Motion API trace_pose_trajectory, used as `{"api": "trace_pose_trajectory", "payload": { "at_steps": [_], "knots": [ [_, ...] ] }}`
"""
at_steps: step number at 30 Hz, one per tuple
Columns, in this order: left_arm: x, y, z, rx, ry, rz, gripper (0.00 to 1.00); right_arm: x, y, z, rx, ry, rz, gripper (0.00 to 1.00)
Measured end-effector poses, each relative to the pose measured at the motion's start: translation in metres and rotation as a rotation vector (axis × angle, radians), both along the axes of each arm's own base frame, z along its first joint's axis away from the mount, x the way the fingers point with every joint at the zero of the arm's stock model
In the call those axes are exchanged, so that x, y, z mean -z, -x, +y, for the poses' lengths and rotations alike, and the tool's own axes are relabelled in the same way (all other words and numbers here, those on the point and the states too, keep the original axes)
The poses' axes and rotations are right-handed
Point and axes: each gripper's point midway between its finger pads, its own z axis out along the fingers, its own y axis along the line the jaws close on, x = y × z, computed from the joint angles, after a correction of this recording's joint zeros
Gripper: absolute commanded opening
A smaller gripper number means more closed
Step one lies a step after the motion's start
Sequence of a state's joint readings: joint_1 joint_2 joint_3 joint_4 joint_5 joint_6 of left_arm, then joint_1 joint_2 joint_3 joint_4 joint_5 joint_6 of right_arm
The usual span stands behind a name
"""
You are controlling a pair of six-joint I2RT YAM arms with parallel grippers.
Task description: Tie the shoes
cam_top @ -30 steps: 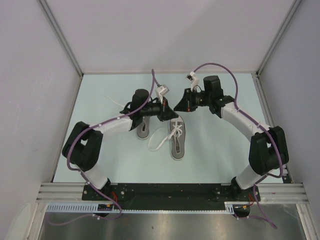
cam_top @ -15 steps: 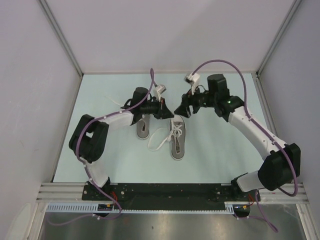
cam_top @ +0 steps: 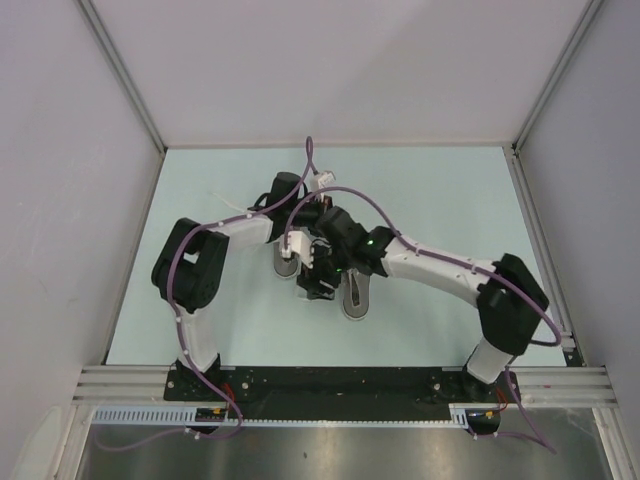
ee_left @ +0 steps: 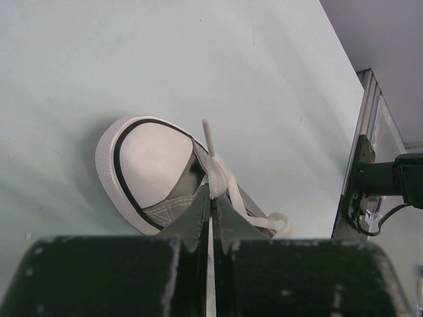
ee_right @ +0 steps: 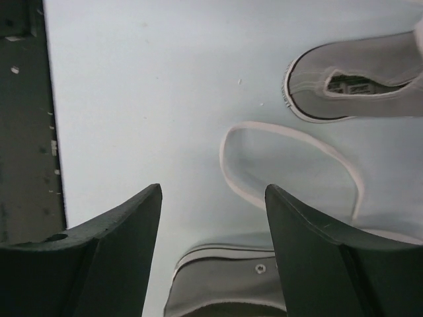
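Two grey shoes lie side by side mid-table, the left shoe (cam_top: 286,262) and the right shoe (cam_top: 357,298). In the left wrist view my left gripper (ee_left: 213,197) is shut on a white lace (ee_left: 217,170). That lace rises from a shoe with a white toe cap (ee_left: 147,165). My right gripper (ee_right: 211,191) is open with nothing between its fingers. It hovers over the table beside the heel of one shoe (ee_right: 228,281), with a lace loop (ee_right: 291,158) on the table and the other shoe's heel (ee_right: 350,82) beyond. From above, the right gripper (cam_top: 314,282) sits between the shoes and its arm covers the left gripper's tips.
Pale walls close in the table (cam_top: 450,200) at the back and both sides. A metal rail (cam_top: 340,378) with the arm bases runs along the near edge. Purple cables (cam_top: 350,195) arc over both wrists. A dark strip (ee_right: 20,132) borders the table in the right wrist view.
My right arm swung from behind the shoes leftward and nearer, over the gap between them, and its jaws opened. The left gripper stayed shut on the lace, shifting slightly left.
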State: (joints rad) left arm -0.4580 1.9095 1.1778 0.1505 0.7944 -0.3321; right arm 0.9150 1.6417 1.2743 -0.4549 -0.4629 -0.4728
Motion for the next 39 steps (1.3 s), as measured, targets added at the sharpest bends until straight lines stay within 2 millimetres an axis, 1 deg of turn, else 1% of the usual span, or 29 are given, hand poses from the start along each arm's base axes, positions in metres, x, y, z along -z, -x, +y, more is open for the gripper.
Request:
{"api": "trace_pose_trajectory", "payload": {
  "at_steps": [3,4,6,9,13,20,29,32,33,35,36,37,39],
  "knots": [
    [0.003,-0.003,0.0,0.001,0.001,0.005,0.0,0.036,-0.005,0.01,-0.006,0.061,-0.006,0.66],
    [0.004,-0.003,0.0,0.001,0.0,0.008,0.0,0.044,-0.008,0.013,-0.002,0.071,-0.013,0.65],
    [0.006,-0.003,-0.001,0.005,0.0,0.015,0.0,0.058,-0.015,0.018,0.008,0.083,-0.027,0.64],
    [0.009,-0.005,-0.002,0.013,0.004,0.022,0.0,0.072,-0.027,0.025,0.028,0.086,-0.054,0.63],
    [0.011,-0.006,-0.002,0.014,0.005,0.029,0.0,0.079,-0.034,0.032,0.037,0.077,-0.079,0.63],
    [0.016,-0.01,0.003,0.01,0.011,0.05,0.0,0.084,-0.032,0.041,0.022,0.055,-0.092,0.63],
    [0.025,-0.011,0.005,0.009,0.008,0.072,0.0,0.099,-0.026,0.037,0.017,0.063,-0.078,0.61],
    [0.028,-0.011,0.006,0.008,0.006,0.077,0.0,0.108,-0.024,0.034,0.016,0.076,-0.07,0.58],
    [0.028,-0.011,0.006,0.008,0.006,0.078,0.0,0.111,-0.023,0.032,0.016,0.081,-0.067,0.53],
    [0.028,-0.011,0.006,0.008,0.006,0.079,0.0,0.116,-0.021,0.03,0.015,0.091,-0.061,0.48],
    [0.028,-0.011,0.006,0.008,0.006,0.079,0.0,0.118,-0.021,0.029,0.014,0.094,-0.06,0.33],
    [0.028,-0.011,0.006,0.008,0.006,0.078,0.0,0.119,-0.02,0.028,0.014,0.097,-0.059,0.21],
    [0.028,-0.011,0.006,0.008,0.006,0.079,0.0,0.119,-0.02,0.029,0.009,0.096,-0.064,0.0]
  ]
}}
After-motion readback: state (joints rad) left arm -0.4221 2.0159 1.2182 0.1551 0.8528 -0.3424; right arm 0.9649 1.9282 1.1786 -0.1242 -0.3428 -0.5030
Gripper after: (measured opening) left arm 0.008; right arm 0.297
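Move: The rear bend of the loose lace loop lies between the shoes, about 12 cm below the right hand, some 2 cm ahead and 3 cm to its left. From that hand, the right shoe's middle is some 6 cm ahead and 10 cm right; the left shoe's is about 16 cm ahead and 7 cm left, both roughly 10 cm lower. The left hand, already holding a lace end, has the right shoe's middle about 8 cm back, 4 cm right and 6 cm below. The lace loop's rear bend is pinched on the table by the right fingers: that hand comes down about 12 cm, going left and forward first, then easing back and slightly right while still sinking, its wide fingers closing at the very end. The left hand keeps its lace end and sinks some 3 cm towards the right shoe, edging forward. ##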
